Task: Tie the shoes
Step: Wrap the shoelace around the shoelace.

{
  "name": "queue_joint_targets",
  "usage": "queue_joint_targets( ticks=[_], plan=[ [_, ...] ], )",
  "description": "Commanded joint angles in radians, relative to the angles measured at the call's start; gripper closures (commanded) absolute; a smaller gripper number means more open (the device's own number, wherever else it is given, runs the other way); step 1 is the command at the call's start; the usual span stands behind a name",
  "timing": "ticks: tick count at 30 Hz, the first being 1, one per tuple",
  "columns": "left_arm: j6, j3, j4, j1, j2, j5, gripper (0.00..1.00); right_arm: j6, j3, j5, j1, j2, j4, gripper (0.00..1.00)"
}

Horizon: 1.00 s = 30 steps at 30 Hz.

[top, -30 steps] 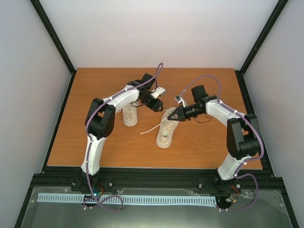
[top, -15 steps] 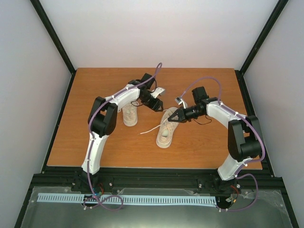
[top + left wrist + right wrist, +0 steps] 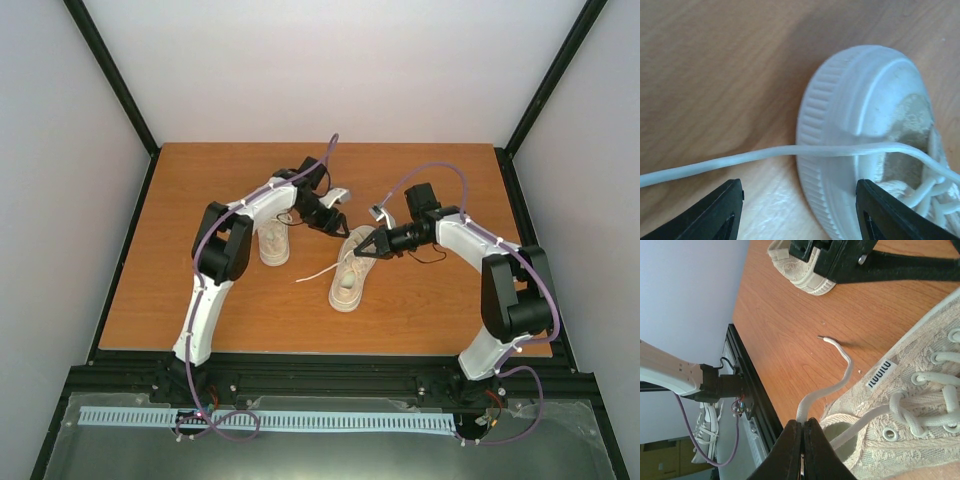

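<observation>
Two cream shoes lie on the wooden table. The left shoe lies beside my left arm. The right shoe has its white toe cap in front of my left gripper, which is open. A thin white lace runs across that toe cap just beyond the black fingertips, not between them. My right gripper is shut on the shoe's other lace beside the shoe's opening. That lace's free end rests on the table.
The table is walled by pale panels on three sides, with a black rail along the near edge. Purple cables loop over both arms.
My left arm has shifted slightly to the right, toward the right shoe's toe. The right gripper has stayed shut on its lace and has hardly moved.
</observation>
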Motion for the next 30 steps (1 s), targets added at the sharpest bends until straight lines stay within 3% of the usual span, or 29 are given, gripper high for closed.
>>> queue_joint_targets(
  ticks=[1, 9, 14, 21, 22, 26, 30],
  plan=[
    [0.018, -0.017, 0.05, -0.024, -0.039, 0.116, 0.35, 0.012, -0.024, 0.002, 0.005, -0.045, 0.015, 0.97],
    [-0.001, -0.032, 0.086, -0.031, -0.05, 0.151, 0.36, 0.019, -0.048, 0.006, 0.005, -0.06, 0.025, 0.97],
    [-0.006, -0.093, 0.101, -0.056, -0.07, 0.152, 0.42, 0.018, -0.043, 0.003, 0.005, -0.056, 0.025, 0.97],
    [-0.018, -0.189, 0.189, -0.102, -0.161, 0.01, 0.46, 0.015, -0.048, 0.0, 0.006, -0.062, 0.019, 0.97],
    [-0.02, -0.182, 0.182, -0.101, -0.154, 0.01, 0.48, 0.015, -0.049, 0.001, 0.005, -0.063, 0.019, 0.97],
    [-0.058, -0.162, 0.125, -0.104, -0.121, 0.015, 0.71, 0.018, -0.052, 0.006, 0.005, -0.071, 0.02, 0.97],
    [-0.143, -0.244, 0.173, -0.107, -0.165, -0.017, 0.75, 0.022, -0.055, 0.012, 0.006, -0.079, 0.021, 0.97]
  ],
)
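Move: The free shoelace crosses the shoe's toe about 3 cm to the right of the left hand, level with it fore-and-aft and some 2 cm lower. The toe cap is about 5 cm right and 1 cm ahead, 3 cm below. The lace pinched in the right fingers is roughly 5 cm back, 3 cm right and 5 cm higher. From the right hand, the free shoelace lies about 6 cm ahead, straight in line sideways, and 7 cm down. Beside the toe, the left fingers close from wide to about a quarter open, mostly at the very end; whether they catch lace can't be seen. The left hand gets there by going right and back, then mainly back, some 6 cm in all and about 1 cm up, nearing the right gripper. The right fingers keep their pinch on the other lace, easing back about 1 cm. ##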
